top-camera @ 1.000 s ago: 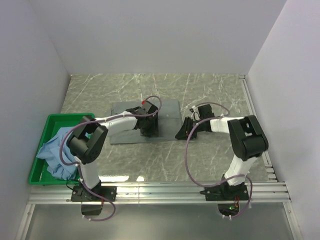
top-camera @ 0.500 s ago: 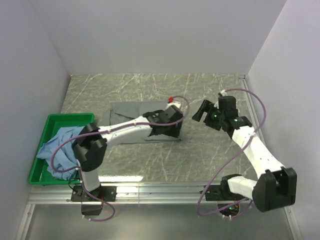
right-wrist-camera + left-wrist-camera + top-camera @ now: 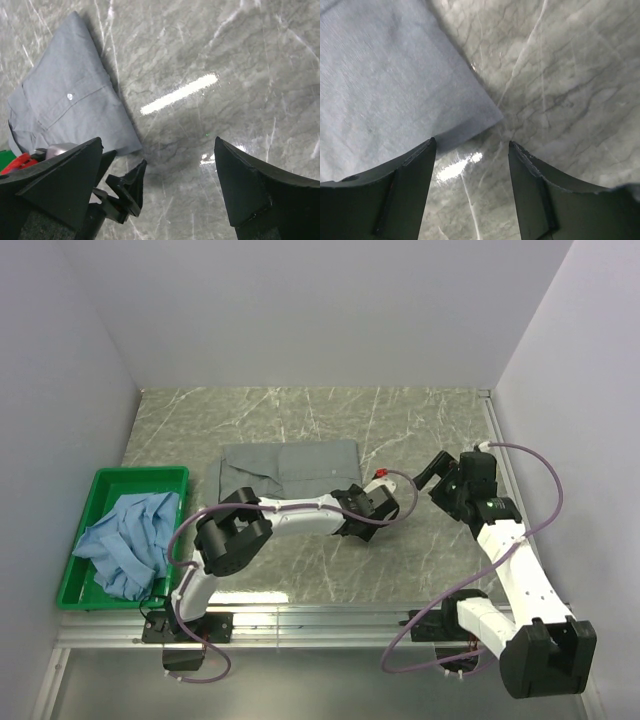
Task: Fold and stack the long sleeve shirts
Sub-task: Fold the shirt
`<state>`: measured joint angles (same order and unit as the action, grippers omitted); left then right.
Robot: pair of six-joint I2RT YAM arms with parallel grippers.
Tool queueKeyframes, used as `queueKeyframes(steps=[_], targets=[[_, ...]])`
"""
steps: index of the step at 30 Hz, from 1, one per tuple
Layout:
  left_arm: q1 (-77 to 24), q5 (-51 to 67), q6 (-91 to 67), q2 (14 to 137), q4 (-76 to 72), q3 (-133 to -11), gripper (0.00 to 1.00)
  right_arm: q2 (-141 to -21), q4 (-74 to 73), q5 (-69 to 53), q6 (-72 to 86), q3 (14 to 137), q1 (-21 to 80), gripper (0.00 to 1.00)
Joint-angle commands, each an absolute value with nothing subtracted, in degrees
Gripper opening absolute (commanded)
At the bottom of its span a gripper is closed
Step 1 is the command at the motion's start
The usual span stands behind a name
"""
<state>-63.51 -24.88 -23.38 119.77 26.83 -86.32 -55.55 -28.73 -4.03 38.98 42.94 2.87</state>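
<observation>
The grey-green long sleeve shirt (image 3: pixel 290 465) lies folded flat, collar to the left, in the middle of the table. Its near right corner (image 3: pixel 485 117) shows in the left wrist view, as does the cloth (image 3: pixel 75 100) in the right wrist view. The light blue shirt (image 3: pixel 125 540) lies crumpled in the green bin (image 3: pixel 140 477). My left gripper (image 3: pixel 360 523) (image 3: pixel 471 142) hangs open over bare table just off that corner, holding nothing. My right gripper (image 3: pixel 437 480) (image 3: pixel 159 140) stands wide open and empty to the right of the shirt.
Left arm's link lies across the shirt's near edge. The left gripper's fingers (image 3: pixel 131 180) show in the right wrist view beside the shirt corner. White walls close in the table at the back and both sides. A metal rail (image 3: pixel 320 620) runs along the near edge.
The left gripper slid right, off the grey-green shirt, to just past its near right corner. The right gripper opened wide and drew back to the right. The shirt now lies flat, its near edge still under the left arm.
</observation>
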Motion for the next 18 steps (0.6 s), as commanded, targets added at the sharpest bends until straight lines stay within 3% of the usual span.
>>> queueKeyframes(steps=[1,14,18], targets=[[-63.81,-29.09,-20.13,120.14,24.26,-89.12,0.65,-54.32,-27.42,-2.90,39.90,41.84,2.11,0.99],[-63.98,-29.01,-19.25,124.98,25.66,-92.20,0.57,-54.75,-24.26,-4.39,41.31,38.76,1.49,0.97],[-64.07,-29.09,-19.33,124.98,25.93,-92.37,0.42,-55.46,-22.86,-5.88,41.57,37.80,1.32,0.96]])
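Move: The folded grey shirt's near right corner lies just beyond the left gripper's open fingertips, about 3 cm ahead, 1 cm to the right and 2 cm below. The shirt's middle is some 8 cm ahead and 18 cm to the left of that hand, its far right corner about 17 cm ahead and 2 cm left. From the right gripper the near corner is roughly 13 cm left, 2 cm back and 14 cm below. Slide the left gripper low over the table, about 2 cm forward and a little over 1 cm to the right, until the shirt's near right corner sits between the fingertips, tipping the fingers up slightly. Start closing the fingers around the cloth, mostly at the end, without shutting them. Let the empty right gripper sink about 2 cm, still wide open. ##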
